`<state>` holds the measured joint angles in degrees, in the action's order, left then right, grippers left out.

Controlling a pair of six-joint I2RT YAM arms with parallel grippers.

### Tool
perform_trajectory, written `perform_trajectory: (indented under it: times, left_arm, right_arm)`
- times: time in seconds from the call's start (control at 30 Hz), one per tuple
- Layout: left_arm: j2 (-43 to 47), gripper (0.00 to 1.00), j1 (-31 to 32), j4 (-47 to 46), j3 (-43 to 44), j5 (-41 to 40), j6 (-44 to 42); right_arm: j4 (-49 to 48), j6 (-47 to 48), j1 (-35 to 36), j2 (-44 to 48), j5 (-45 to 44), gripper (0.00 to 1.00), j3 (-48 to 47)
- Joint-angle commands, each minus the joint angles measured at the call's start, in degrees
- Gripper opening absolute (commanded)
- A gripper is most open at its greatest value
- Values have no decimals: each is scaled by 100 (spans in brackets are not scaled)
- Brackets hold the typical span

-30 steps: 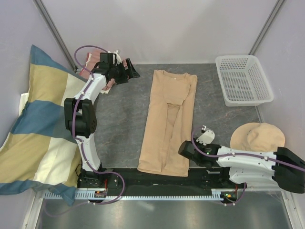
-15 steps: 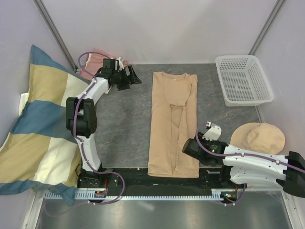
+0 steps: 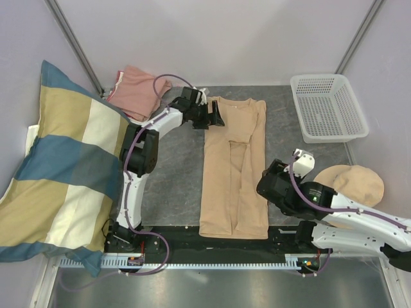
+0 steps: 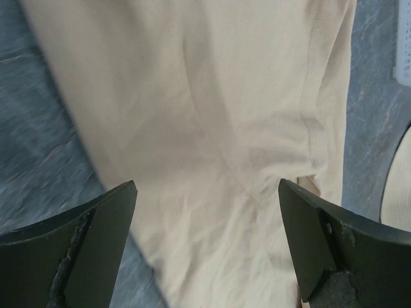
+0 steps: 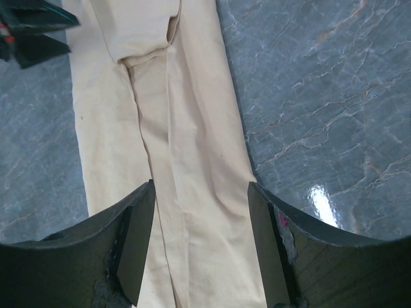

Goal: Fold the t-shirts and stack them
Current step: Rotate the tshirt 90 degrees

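Note:
The tan t-shirt (image 3: 234, 163) lies folded lengthwise into a long strip down the middle of the table, neck end at the far side. The salmon-pink t-shirt (image 3: 136, 93) sits folded at the back left corner. My left gripper (image 3: 217, 117) is open over the tan shirt's upper left edge. In the left wrist view the gripper (image 4: 207, 192) has only tan cloth (image 4: 212, 115) below it and holds nothing. My right gripper (image 3: 264, 185) hovers open over the shirt's lower right part. In the right wrist view the gripper (image 5: 200, 192) straddles the folded cloth (image 5: 192, 167) without gripping it.
A white mesh basket (image 3: 327, 106) stands at the back right. A round beige hat (image 3: 350, 183) lies at the right, just behind my right arm. A big striped pillow (image 3: 58, 173) fills the left side. Grey marble table (image 3: 170, 167) shows on both sides of the shirt.
My left gripper swung from the pink t-shirt at the back left across to the tan shirt's neck end. My right gripper opened, let go of the hem and lifted rightward; the hem now lies straighter.

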<state>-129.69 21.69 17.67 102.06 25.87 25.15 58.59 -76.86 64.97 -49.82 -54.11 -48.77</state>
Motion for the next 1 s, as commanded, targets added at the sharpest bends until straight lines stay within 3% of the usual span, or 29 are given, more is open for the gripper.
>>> perform_trajectory:
  times: [0.0,0.17,0.47,0.77,0.97]
  left_arm:
    - [-522,100,28,34,797,-257,-150]
    - [-830,100,2,307,1237,-600,-317]
    - [-680,100,-200,281,1491,-627,-405]
    - [-1594,100,-280,316,2405,-495,-212]
    - [-1735,100,-280,368,2450,-627,-343]
  right_arm:
    - [487,119,-28,481,-294,68,-255]
    - [619,48,-28,737,-267,70,-229]
    - [470,31,-28,307,-223,70,-185]
    - [311,57,-28,368,-144,71,-203]
    - [320,110,-28,377,-188,71,-273]
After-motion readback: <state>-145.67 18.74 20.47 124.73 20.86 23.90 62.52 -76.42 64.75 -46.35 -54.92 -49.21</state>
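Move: The folded t-shirt's far left corner lies about 13 cm ahead of the left hand and 2 cm to its left, roughly 5 cm lower. The folded-in sleeve is some 10 cm to that hand's right and about level with it; the pink cloth lies roughly 28 cm to its left and 15 cm ahead. From the right hand, the same corner is about 42 cm ahead, 23 cm left and 16 cm down. Bring the left gripper forward about 9 cm along the t-shirt's left edge towards its far left corner, fingers kept wide open. Dip first by a couple of centimetres, ease back up on the way out, then sink again to finish about 2 cm lower, with the fingers to either side of the edge and the wrist turned only slightly counter-clockwise. ##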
